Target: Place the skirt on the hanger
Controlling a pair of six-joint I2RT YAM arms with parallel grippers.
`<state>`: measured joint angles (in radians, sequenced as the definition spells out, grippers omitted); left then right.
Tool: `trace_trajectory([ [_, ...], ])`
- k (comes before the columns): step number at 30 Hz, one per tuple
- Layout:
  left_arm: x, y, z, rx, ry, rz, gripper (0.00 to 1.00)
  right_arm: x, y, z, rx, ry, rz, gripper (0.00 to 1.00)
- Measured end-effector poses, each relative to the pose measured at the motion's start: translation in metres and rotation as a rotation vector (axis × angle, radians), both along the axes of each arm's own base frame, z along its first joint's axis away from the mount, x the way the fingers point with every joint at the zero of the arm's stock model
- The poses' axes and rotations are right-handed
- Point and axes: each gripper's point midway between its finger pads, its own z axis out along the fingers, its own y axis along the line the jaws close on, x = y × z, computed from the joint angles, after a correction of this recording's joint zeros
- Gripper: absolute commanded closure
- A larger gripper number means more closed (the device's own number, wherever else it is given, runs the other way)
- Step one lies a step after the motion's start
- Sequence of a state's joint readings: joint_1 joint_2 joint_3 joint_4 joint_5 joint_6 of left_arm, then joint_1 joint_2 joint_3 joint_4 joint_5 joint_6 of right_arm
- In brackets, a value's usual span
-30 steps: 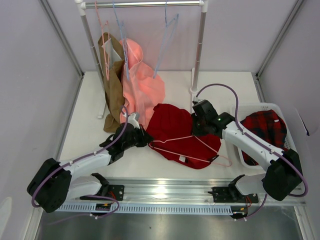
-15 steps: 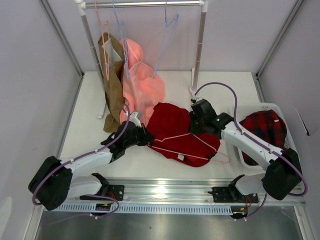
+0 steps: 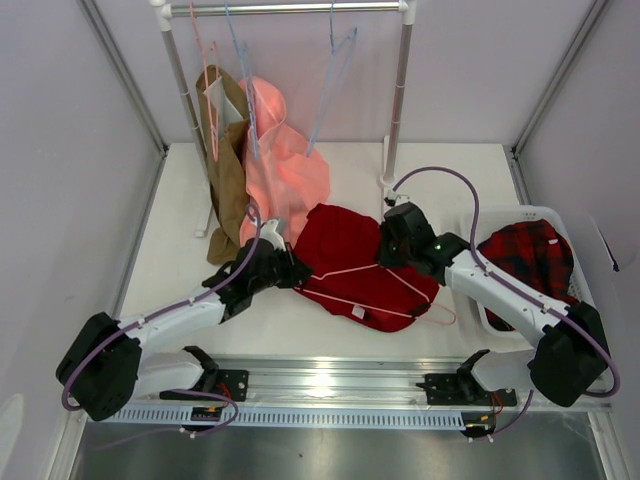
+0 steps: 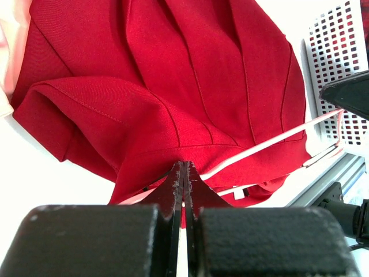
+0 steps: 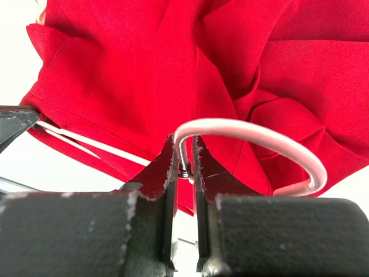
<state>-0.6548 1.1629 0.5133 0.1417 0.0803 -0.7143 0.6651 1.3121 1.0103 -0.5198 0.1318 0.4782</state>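
Note:
The dark red skirt (image 3: pixel 350 245) lies crumpled mid-table, with its white label near the front hem. The pale pink hanger (image 3: pixel 412 290) lies on top of it, hook toward the back. My left gripper (image 3: pixel 293 276) is at the skirt's left edge, shut on a pinch of the red cloth. In the left wrist view the skirt (image 4: pixel 190 75) tents up to the gripper (image 4: pixel 184 167), and the hanger (image 4: pixel 271 140) crosses behind it. My right gripper (image 3: pixel 386 258) is shut on the hanger's hook. In the right wrist view the hanger (image 5: pixel 242 127) curves out from between the gripper (image 5: pixel 184 151) above the skirt (image 5: pixel 127 69).
A clothes rack (image 3: pixel 398 100) stands at the back with light blue hangers, a salmon-pink garment (image 3: pixel 285 165) and a brown garment (image 3: pixel 225 170). A white basket (image 3: pixel 520 210) at the right holds a red-and-black plaid cloth (image 3: pixel 530 260). Grey walls close in both sides.
The right gripper has drawn the hanger a little to the left over the skirt. The left gripper keeps its pinch and has barely shifted.

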Motion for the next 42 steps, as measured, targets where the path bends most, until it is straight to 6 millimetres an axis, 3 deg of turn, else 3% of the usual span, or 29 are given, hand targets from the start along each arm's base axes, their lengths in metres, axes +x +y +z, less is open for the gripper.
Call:
trace_trajectory([
  [6, -0.002, 0.002, 0.006, 0.006, -0.007, 0.014, 1.0, -0.001, 0.001, 0.002, 0.035, -0.036, -0.016, 1.0],
  [14, -0.002, -0.005, 0.031, -0.025, -0.054, 0.013, 1.0, 0.003, 0.014, 0.022, 0.087, -0.118, -0.006, 1.0],
  [21, -0.004, -0.004, 0.031, -0.007, -0.05, 0.021, 1.0, 0.003, 0.016, 0.03, 0.075, -0.143, -0.003, 1.0],
  [31, 0.0, -0.007, 0.061, -0.027, -0.126, 0.007, 0.99, 0.002, 0.016, 0.07, 0.066, -0.225, 0.02, 1.0],
  [34, 0.001, -0.01, 0.074, -0.015, -0.165, -0.029, 0.86, 0.002, 0.014, 0.081, 0.063, -0.252, 0.026, 1.0],
  [38, 0.001, -0.016, 0.1, -0.014, -0.231, -0.082, 0.61, 0.002, 0.018, 0.096, 0.07, -0.28, 0.044, 1.0],
  [42, 0.001, -0.023, 0.132, -0.02, -0.301, -0.133, 0.5, 0.004, 0.022, 0.113, 0.084, -0.313, 0.057, 1.0],
])
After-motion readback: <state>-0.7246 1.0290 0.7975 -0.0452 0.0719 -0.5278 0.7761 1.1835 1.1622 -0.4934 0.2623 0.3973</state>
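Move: The left hand's shut fingers are at the hanger's left end, with the skirt's black strap beside them. The spread skirt's middle lies about 17 cm to its right, 5 cm ahead and 4 cm lower. The right hand grips the hanger's neck: from it the left end is some 21 cm left, 5 cm back and 4 cm lower, the right end 17 cm right, 13 cm back and 4 cm lower, and the skirt's middle 4 cm left, level with it, 7 cm below. Upward with both hands, haltingly at first and then faster: the left climbs about 13 cm, the right, still gripping the hanger's neck, about 11 cm, drifting slightly towards each other. Both wrists tip their fingers up by nearly 20 degrees. Late in the climb the left fingers open roughly halfway, ending their pinch around the hanger's left end. ##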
